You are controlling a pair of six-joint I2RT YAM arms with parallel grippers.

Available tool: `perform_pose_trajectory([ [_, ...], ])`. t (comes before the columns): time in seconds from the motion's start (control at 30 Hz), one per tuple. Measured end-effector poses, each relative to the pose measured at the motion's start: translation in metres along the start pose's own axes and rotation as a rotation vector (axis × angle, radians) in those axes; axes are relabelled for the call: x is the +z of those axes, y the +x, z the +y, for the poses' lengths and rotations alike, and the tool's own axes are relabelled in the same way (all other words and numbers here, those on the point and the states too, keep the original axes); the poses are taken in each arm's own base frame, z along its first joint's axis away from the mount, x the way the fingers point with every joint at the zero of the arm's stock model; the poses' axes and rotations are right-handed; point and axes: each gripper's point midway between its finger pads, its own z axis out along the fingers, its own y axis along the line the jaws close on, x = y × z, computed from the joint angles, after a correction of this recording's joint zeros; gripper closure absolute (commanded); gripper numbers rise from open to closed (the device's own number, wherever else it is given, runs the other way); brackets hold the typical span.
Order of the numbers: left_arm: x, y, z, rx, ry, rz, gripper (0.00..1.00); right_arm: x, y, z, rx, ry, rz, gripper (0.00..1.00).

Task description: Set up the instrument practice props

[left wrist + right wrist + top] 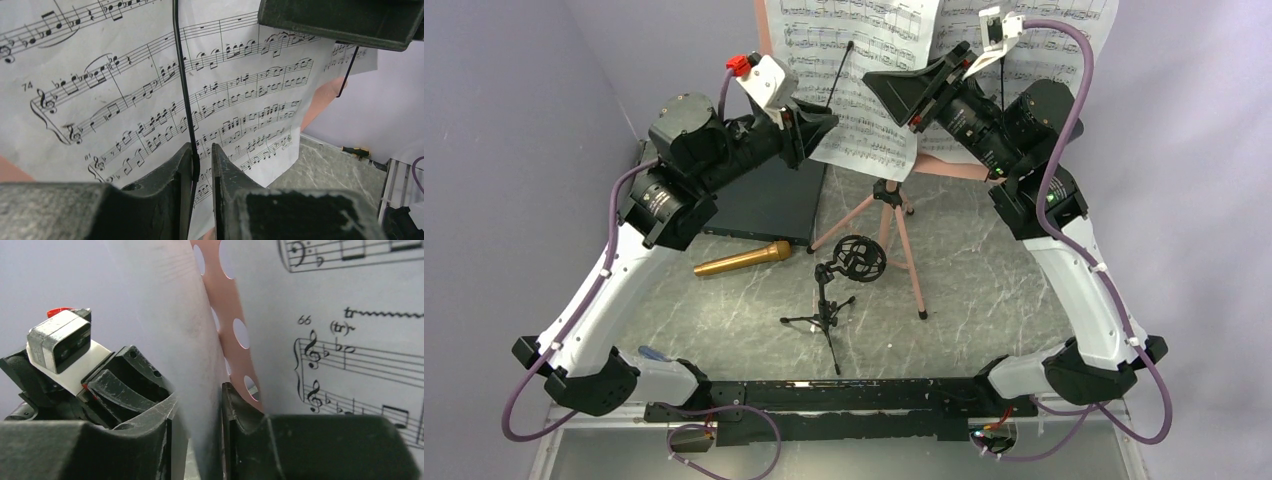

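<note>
The pink-copper music stand (894,215) stands at the back on its tripod, its perforated desk (227,305) carrying two sheet-music pages (864,60) (1064,30). My left gripper (824,120) (202,150) is at the left page (125,90), jaws slightly apart, and the stand's thin black retaining wire (182,85) runs between them against the left finger. My right gripper (884,90) (200,395) is open, straddling a page edge (170,315) beside the desk. The gold microphone (744,258) lies on the table. Nearer me stands the black mic stand (844,280), its ring mount empty.
A flat black box (764,195) lies under my left arm, behind the microphone. The marbled grey tabletop (984,270) sits between purple walls. The music stand's tripod legs spread close to the mic stand's ring.
</note>
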Motion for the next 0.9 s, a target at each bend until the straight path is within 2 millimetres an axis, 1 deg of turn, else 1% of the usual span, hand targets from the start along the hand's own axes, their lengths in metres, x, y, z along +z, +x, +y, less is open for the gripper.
perform_pose_trajectory([
  [0.07,-0.001,-0.001,0.000,0.001,0.000,-0.004,0.69,-0.001,-0.001,0.000,0.000,0.007,-0.004,0.60],
  [0.17,-0.003,-0.004,-0.001,0.000,-0.001,-0.014,0.61,-0.006,-0.005,0.002,-0.002,0.012,-0.009,0.55],
  [0.23,-0.005,-0.006,-0.001,0.002,-0.001,-0.019,0.53,-0.010,-0.010,0.004,-0.004,0.014,-0.018,0.51],
  [0.37,-0.011,-0.009,-0.002,0.003,-0.006,-0.030,0.32,-0.023,-0.020,0.010,-0.008,0.019,-0.039,0.43],
  [0.5,-0.018,-0.010,-0.003,-0.001,-0.011,-0.037,0.19,-0.035,-0.028,0.016,-0.011,0.017,-0.054,0.36],
  [0.57,-0.022,-0.011,-0.003,-0.010,-0.016,-0.040,0.15,-0.040,-0.030,0.018,-0.010,0.020,-0.057,0.30],
  [0.6,-0.023,-0.012,-0.003,-0.016,-0.021,-0.043,0.14,-0.042,-0.031,0.019,-0.010,0.023,-0.058,0.25],
  [0.63,-0.026,-0.011,-0.003,-0.023,-0.026,-0.043,0.13,-0.045,-0.031,0.019,-0.009,0.025,-0.059,0.22],
  [0.67,-0.029,-0.010,-0.003,-0.027,-0.031,-0.042,0.11,-0.049,-0.030,0.019,-0.007,0.029,-0.058,0.18],
  [0.7,-0.031,-0.009,-0.003,-0.031,-0.035,-0.041,0.08,-0.052,-0.029,0.019,-0.005,0.033,-0.056,0.15],
  [0.73,-0.034,-0.007,-0.003,-0.037,-0.041,-0.039,0.07,-0.056,-0.028,0.020,-0.003,0.035,-0.054,0.12],
  [0.83,-0.044,-0.002,-0.002,-0.062,-0.064,-0.032,0.06,-0.068,-0.027,0.023,-0.001,0.037,-0.054,0.08],
  [0.9,-0.051,0.005,-0.002,-0.085,-0.083,-0.020,0.06,-0.079,-0.025,0.026,0.005,0.036,-0.054,0.05],
])
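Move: The left clip arm runs between the left hand's barely parted fingers, practically at the hand point. The left sheet's right edge stands between the right hand's already parting fingers; from the right hand the left clip arm is about 6 cm left, 1 cm back and 5 cm lower. The right clip arm lies some 14 cm to the right of the right hand, about 1 cm ahead and 3 cm lower. Backing off from the stand on both sides, the hands spread apart: the right draws back some 6 cm and nearly as far right, rising slightly before sinking again, while its fingers open wide and leave the left sheet's edge. The left slips left and back about 5 cm in all, dipping only at the end, its fingers opening wide to free the clip arm. ##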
